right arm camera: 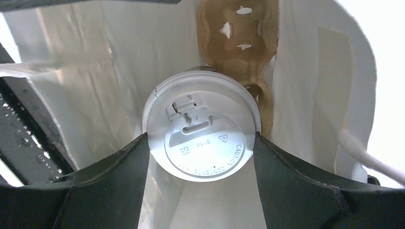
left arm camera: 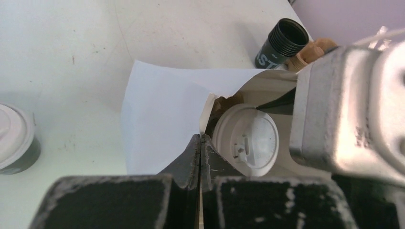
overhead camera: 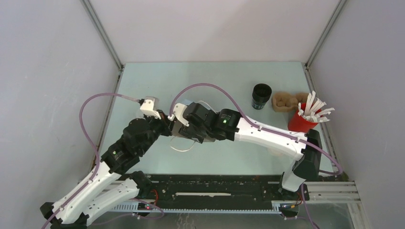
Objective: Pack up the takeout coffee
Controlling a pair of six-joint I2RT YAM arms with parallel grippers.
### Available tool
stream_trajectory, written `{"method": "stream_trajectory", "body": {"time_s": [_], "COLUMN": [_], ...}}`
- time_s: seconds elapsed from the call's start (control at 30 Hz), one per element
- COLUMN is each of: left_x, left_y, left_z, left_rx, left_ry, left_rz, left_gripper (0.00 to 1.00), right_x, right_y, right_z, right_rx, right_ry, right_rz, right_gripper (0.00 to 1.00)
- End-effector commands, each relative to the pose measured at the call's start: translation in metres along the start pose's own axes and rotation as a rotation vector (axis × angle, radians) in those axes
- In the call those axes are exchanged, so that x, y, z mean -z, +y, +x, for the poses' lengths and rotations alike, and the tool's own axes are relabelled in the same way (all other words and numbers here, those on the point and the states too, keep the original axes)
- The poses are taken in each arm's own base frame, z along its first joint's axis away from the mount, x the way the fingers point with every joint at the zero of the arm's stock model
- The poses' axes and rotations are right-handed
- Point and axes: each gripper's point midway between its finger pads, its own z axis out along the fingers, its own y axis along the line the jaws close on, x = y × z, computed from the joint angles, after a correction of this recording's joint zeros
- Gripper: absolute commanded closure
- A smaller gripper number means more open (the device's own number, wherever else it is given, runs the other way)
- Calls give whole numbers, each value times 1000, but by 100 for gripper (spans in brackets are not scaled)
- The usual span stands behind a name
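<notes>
A white paper bag (left arm camera: 160,121) stands open on the table, and my left gripper (left arm camera: 200,139) is shut on its near rim. Inside the bag, my right gripper (right arm camera: 200,137) is shut on a takeout coffee cup with a white lid (right arm camera: 203,131), one finger on each side of the lid. The same lid (left arm camera: 248,138) shows through the bag's mouth in the left wrist view. A brown pulp cup carrier (right arm camera: 239,38) lies in the bag beyond the cup. From above, both grippers (overhead camera: 165,125) (overhead camera: 185,129) meet over the bag and hide most of it.
A second lidded cup (left arm camera: 13,139) stands left of the bag. At the back right are a black cup (overhead camera: 261,95), a brown carrier (overhead camera: 286,101) and a red cup of white sticks (overhead camera: 305,121). A bag handle loop (overhead camera: 181,148) lies towards the front.
</notes>
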Motion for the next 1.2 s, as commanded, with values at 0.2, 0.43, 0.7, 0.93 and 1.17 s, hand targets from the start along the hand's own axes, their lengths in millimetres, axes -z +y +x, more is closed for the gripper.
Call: {"method": "stream_trajectory", "body": {"time_s": [0.2,0.43,0.7,0.93,1.17], "left_x": [-7,-10,-16,-17,-15], "left_y": [-31,-66,-106,-131,-134], "left_z": [-79,-90,-84,-78,-80], "left_rx": [-131,-126,-167,-191,-200], "left_ry": [-54,-26,40,90,110], "left_rz": [15,156,316,387,380], "left_gripper": [100,100,100,100,100], "right_x": [38,46,38,36,25], "right_y": [6,-21,-16,-23,-31], "right_z": [4,8,28,45,58], "right_rx": [-150,-249,-209,-245,-262], "right_ry": [-29,-144,-146,-181,-204], "right_rz": [-58,72,80,169,230], "right_gripper": [78,77,78,78,78]}}
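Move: The right hand holds the lidded coffee cup inside the bag; the cup carrier's middle lies about 5 cm ahead, 4 cm left and 8 cm below. The black cup stack stands some 17 cm ahead and 35 cm to its right. The left fingers are shut on the bag rim; from them the carrier is about 6 cm ahead, 3 cm right and 11 cm down, and the packed coffee some 7 cm ahead, 15 cm left. Left hand raises the still-pinched bag rim, then swings some 10 cm right, right hand carrying its cup along. ##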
